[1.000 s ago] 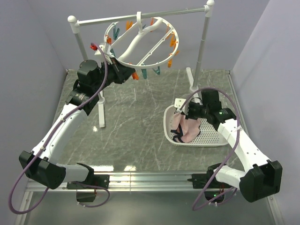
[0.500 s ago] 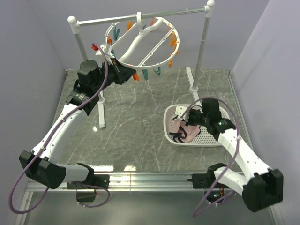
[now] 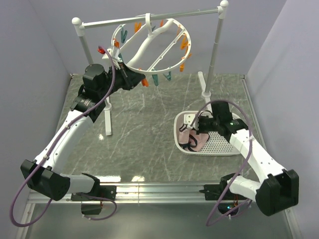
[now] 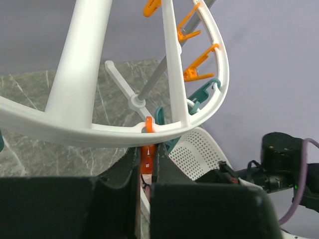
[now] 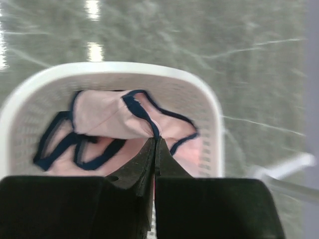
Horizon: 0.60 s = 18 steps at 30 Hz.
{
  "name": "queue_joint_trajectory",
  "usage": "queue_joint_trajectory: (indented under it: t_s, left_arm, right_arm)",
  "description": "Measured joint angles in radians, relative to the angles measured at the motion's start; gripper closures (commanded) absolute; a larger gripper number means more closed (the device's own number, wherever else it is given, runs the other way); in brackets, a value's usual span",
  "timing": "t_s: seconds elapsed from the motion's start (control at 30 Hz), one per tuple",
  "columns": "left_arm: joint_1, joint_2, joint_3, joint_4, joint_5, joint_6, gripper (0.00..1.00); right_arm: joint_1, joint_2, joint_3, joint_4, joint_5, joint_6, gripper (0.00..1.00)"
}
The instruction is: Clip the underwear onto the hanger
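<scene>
The underwear (image 5: pixel 104 117), pale pink with navy edging, lies bunched in the white perforated basket (image 5: pixel 114 69). My right gripper (image 5: pixel 156 142) is shut on a raised fold of its navy edge. From above, the right gripper (image 3: pixel 196 127) sits low over the basket's left half, on the underwear (image 3: pixel 191 139). The hanger (image 3: pixel 149 45), a white ring with orange and teal clips, hangs tilted from the rail. My left gripper (image 4: pixel 147 162) is shut on an orange clip (image 4: pixel 147 149) under the ring's near rim; in the top view the left gripper (image 3: pixel 138 78) is at the ring's lower left edge.
The white rail stand (image 3: pixel 149 17) spans the back of the table on two poles, and the left pole's foot (image 3: pixel 107 127) stands close to my left arm. The basket (image 3: pixel 222 144) sits at the right, near the right pole's foot (image 3: pixel 204 84). Grey walls close in on both sides.
My right gripper has swung down and slightly left over the basket, still pinching the underwear, which has gone from hanging stretched to bunched. The left arm and hanger have not moved.
</scene>
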<state>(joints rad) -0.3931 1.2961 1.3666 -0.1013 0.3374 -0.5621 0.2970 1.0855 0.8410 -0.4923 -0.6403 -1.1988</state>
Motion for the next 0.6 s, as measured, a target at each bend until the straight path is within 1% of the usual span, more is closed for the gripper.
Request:
queue_joint_trajectory:
  t_s: [0.1,0.17,0.2,0.23,0.27,0.3,0.33,0.37,0.43,0.53,0.6]
  left_arm:
    - [0.001,0.0,0.0,0.0,0.005,0.0,1.0]
    - [0.001,0.0,0.0,0.0,0.006,-0.001,1.0]
    - [0.001,0.001,0.0,0.0,0.006,-0.001,1.0]
    - [0.001,0.002,0.0,0.001,0.006,-0.002,1.0]
    - [0.001,0.003,0.0,0.002,0.006,-0.002,1.0]
    - [0.001,0.005,0.0,0.003,0.006,-0.002,1.0]
    - [0.001,0.006,0.0,0.003,0.006,-0.002,1.0]
    - [0.001,0.007,0.0,0.005,0.006,-0.002,1.0]
    - [0.001,0.01,0.0,0.006,0.006,-0.003,1.0]
    - [0.001,0.012,0.0,0.006,0.006,-0.003,1.0]
    - [0.001,0.012,0.0,0.006,0.006,-0.003,1.0]
  right_arm:
    - [0.016,0.069,0.039,-0.098,-0.033,-0.015,1.0]
    - [0.035,0.101,0.05,-0.124,-0.054,-0.01,1.0]
    - [0.048,0.116,0.051,-0.125,-0.062,-0.003,0.95]
    - [0.058,0.125,0.051,-0.124,-0.066,0.005,0.88]
    - [0.068,0.134,0.051,-0.122,-0.069,0.014,0.67]
    - [0.074,0.142,0.051,-0.117,-0.069,0.026,0.55]
    - [0.079,0.15,0.051,-0.111,-0.07,0.042,0.48]
    - [0.084,0.158,0.051,-0.098,-0.068,0.061,0.36]
    - [0.085,0.163,0.051,-0.074,-0.05,0.108,0.34]
    - [0.075,0.151,0.051,-0.027,-0.016,0.207,0.34]
    - [0.06,0.132,0.051,-0.016,0.0,0.275,0.4]
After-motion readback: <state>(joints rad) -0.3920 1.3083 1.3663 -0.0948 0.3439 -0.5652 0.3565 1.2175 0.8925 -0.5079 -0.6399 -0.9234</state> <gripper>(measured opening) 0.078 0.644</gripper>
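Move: The right hand still pinches the underwear by its navy trim, over the left end of the basket; the cloth's middle lies some 3 cm back, about 1 cm left and roughly 7 cm below the fingers. The basket's middle is about 9 cm to the right, level fore and aft, some 13 cm down, and the white stand foot about 19 cm ahead and 8 cm right. From the left hand the underwear lies about 11 cm back, 22 cm right and 30 cm below. The right fingers let go of the underwear's navy trim, opening from shut to about two thirds as the hand bottoms out: it sinks about 4 cm towards the basket's left end, going left and back too, its fingers tipping some 15 degrees further down. Then, open, it comes back forward, a little right and up by roughly 1 cm. ##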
